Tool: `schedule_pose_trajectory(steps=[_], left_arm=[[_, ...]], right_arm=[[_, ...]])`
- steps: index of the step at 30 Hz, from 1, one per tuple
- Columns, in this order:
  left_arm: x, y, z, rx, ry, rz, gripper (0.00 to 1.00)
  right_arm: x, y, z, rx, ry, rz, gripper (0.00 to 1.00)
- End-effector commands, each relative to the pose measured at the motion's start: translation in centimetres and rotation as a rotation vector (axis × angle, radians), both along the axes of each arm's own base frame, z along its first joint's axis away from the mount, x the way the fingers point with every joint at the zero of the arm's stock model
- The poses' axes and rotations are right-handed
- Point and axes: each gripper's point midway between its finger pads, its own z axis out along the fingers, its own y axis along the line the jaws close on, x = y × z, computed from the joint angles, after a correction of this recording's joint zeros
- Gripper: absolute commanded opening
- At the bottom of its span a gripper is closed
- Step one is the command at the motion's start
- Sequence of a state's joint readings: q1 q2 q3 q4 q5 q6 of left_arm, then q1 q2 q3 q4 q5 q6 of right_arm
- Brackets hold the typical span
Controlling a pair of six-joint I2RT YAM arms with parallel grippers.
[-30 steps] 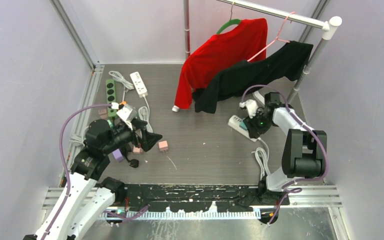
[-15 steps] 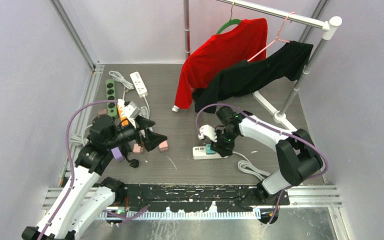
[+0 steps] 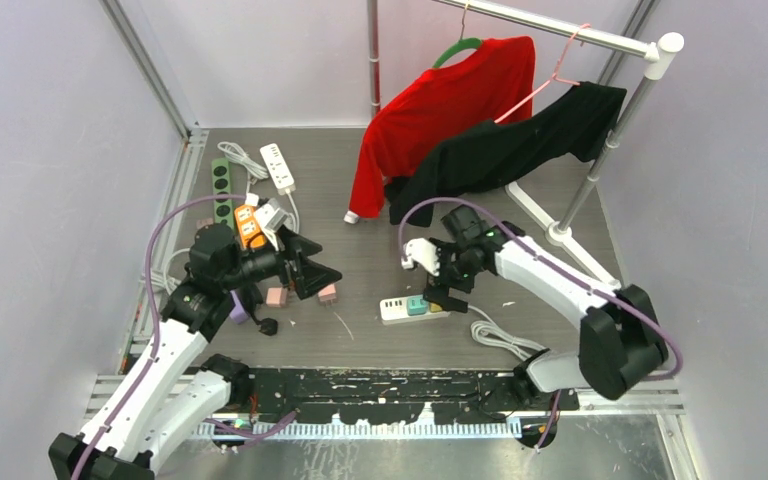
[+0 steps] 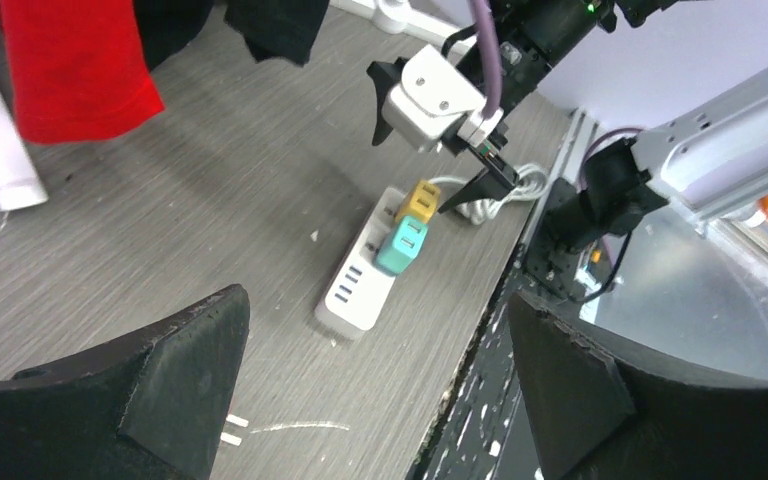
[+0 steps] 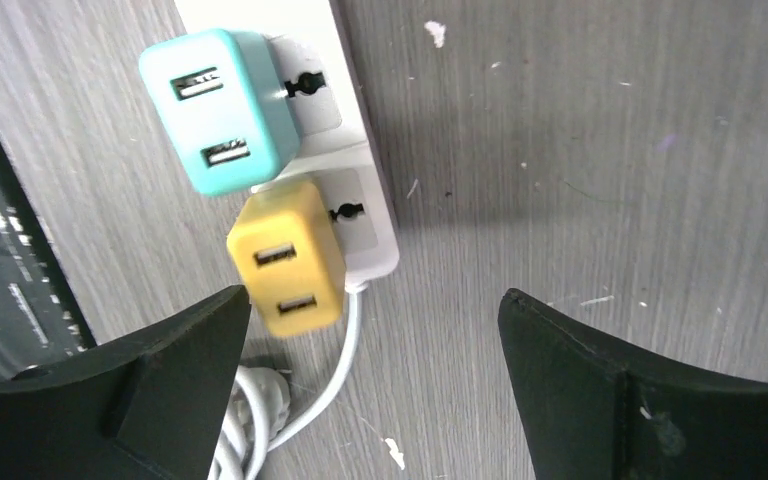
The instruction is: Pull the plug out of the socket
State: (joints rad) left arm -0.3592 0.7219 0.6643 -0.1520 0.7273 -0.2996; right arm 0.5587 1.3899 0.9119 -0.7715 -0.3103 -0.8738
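Note:
A white power strip, the socket [image 3: 397,310], lies flat near the table's front middle. A teal plug [image 3: 417,304] and a yellow plug [image 3: 431,299] sit in it side by side. My right gripper [image 3: 443,290] hovers just above the yellow plug end, open, with nothing between its fingers. In the right wrist view the teal plug [image 5: 218,105] and yellow plug [image 5: 285,255] stand in the socket [image 5: 365,215], ahead of the open right gripper [image 5: 373,293]. My left gripper [image 3: 320,268] is open and apart, to the left. Its view shows the socket [image 4: 358,292], teal plug [image 4: 402,245] and yellow plug [image 4: 420,200].
The strip's coiled white cable [image 3: 505,335] lies to its right. A green strip [image 3: 221,182] and a white strip [image 3: 278,166] lie at the back left. Pink blocks [image 3: 327,292] and a black plug [image 3: 268,326] sit under the left arm. A red shirt [image 3: 440,110] and black garment [image 3: 510,145] hang behind.
The right arm brought the power strip from the back right to the front middle, then opened and lifted off it. The left arm swung slightly right.

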Motion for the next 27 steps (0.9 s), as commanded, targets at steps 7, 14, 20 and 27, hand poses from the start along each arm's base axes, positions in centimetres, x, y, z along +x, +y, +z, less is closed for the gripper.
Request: schedule_pose_trajectory(steps=[7,14,20,27], left_arm=[[2.4,-1.9,2.0,-0.283,0.142,0.052,0.99],[1.2,-5.6,0.1,-0.219,0.175,-0.004,0.98],[-2.0,-8.9,-2.6,-0.087,-0.097,-0.137,0.97],[-2.4,-8.5,-8.9,0.057,-0.25,-0.185,0.96]], right_arm=[[-1.2,2.2,10.3,0.483,0.01,-0.045,1.0],[-3.0,4.3,11.5,0.614,0.258,0.002,1.0],[-1.8,3.4,11.2,0.594,0.058,-0.011,1.0],[-2.1,3.0,8.6,0.537,0.025,0.062,1.0]])
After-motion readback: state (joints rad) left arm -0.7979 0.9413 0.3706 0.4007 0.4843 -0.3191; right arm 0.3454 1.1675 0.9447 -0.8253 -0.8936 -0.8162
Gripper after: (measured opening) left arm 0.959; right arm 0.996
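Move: The white socket strip, with the teal plug near its middle, lies some 15 cm to the left gripper's right, about 1 cm ahead and 22 cm below. The yellow plug sits 3 cm beyond the teal one, farther right; a pink plug stands nearly under this gripper, 2 cm ahead and 2 cm left. From the right gripper, the yellow plug is about 2 cm back, 3 cm left and 3 cm down; the teal plug lies another 3 cm left. Bring the left gripper across towards the socket strip, open: ease it a little forward first, then swing it right and back and sink it, about 8 cm right and 8 cm down in all, turning slightly clockwise. Meanwhile lift the open right gripper about 10 cm clear of the strip's right end, tilting its fingers some 30 degrees up towards the left. ##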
